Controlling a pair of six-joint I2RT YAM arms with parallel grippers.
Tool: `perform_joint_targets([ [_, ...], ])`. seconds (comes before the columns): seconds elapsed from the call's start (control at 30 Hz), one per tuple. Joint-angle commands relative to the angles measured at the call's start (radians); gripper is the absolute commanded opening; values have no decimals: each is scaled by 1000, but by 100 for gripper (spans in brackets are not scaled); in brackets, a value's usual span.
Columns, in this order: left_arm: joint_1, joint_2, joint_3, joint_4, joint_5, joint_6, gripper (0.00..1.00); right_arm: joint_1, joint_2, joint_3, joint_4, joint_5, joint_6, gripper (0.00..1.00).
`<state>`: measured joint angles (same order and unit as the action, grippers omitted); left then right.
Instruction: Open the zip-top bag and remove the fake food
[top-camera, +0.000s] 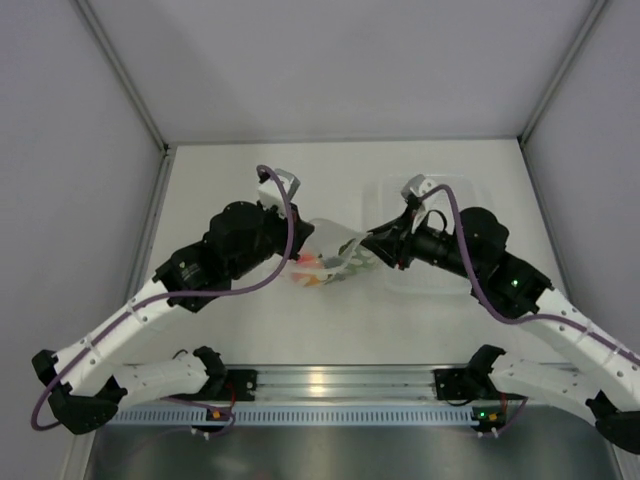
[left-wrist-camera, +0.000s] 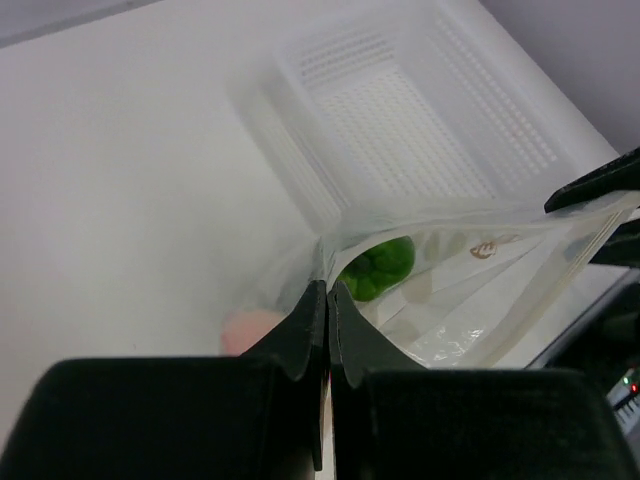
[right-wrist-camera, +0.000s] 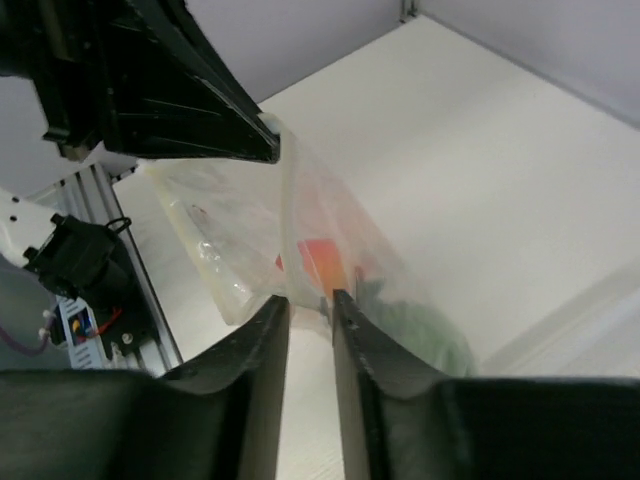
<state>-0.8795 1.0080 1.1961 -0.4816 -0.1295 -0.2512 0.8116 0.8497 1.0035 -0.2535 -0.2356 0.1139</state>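
The zip-top bag (top-camera: 335, 246) hangs stretched between my two grippers over the middle of the table. My left gripper (top-camera: 308, 238) is shut on the bag's rim (left-wrist-camera: 328, 290). My right gripper (top-camera: 368, 243) sits at the opposite rim, its jaws a narrow gap apart (right-wrist-camera: 311, 302); the film runs in between them. Fake food is inside the bag: a green pepper (left-wrist-camera: 382, 262), a pinkish peach (left-wrist-camera: 250, 325), an orange-red piece (right-wrist-camera: 322, 262) and a blurred dark green one (right-wrist-camera: 425, 335).
A rigid clear tray (top-camera: 470, 186) lies on the table at the right, under my right arm, just beyond the bag (left-wrist-camera: 420, 130). Grey walls close in the back and both sides. An aluminium rail (top-camera: 330, 382) runs along the near edge.
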Motion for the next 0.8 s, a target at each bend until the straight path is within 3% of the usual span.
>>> perform_joint_targets([
  [0.0,2,6,25,-25,-254,-141,0,15,57,-3,118,128,114,30],
  [0.2,2,27,-22,-34,-421,-339,0,14,126,-81,215,272,312,40],
  [0.23,2,26,-32,-34,-441,-368,0,12,135,-95,229,294,344,50],
  [0.33,2,21,-75,-32,-502,-482,0,9,164,-157,315,321,463,61],
  [0.5,1,-14,-150,-9,-539,-632,0,9,225,-233,454,247,594,63],
  [0.77,-3,20,-182,66,-496,-649,0,9,353,-188,566,128,661,64],
])
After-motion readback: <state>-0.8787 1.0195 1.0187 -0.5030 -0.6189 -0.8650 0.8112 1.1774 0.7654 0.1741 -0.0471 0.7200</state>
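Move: From the right hand, at the mouth edge, the food-filled bag body lies about 6 cm ahead, 5 cm left and 12 cm below. From that hand the pepper sits some 7 cm ahead with no sideways offset, the tomato 5 cm ahead and 11 cm left, both about 16 cm down; the white basket lies roughly 14 cm ahead, 17 cm right and 22 cm down. From the left hand, the bag body is about 4 cm ahead, 5 cm right and 12 cm below. The right fingers let go of the bag's mouth edge, opening from barely parted to well apart as the hand sinks about 12 cm, going forward and left alongside the bag and tipping down some 30 degrees. The left hand keeps its shut pinch on the other edge and carries it down 7 cm, left and forward, turning nearly 40 degrees counter-clockwise. ##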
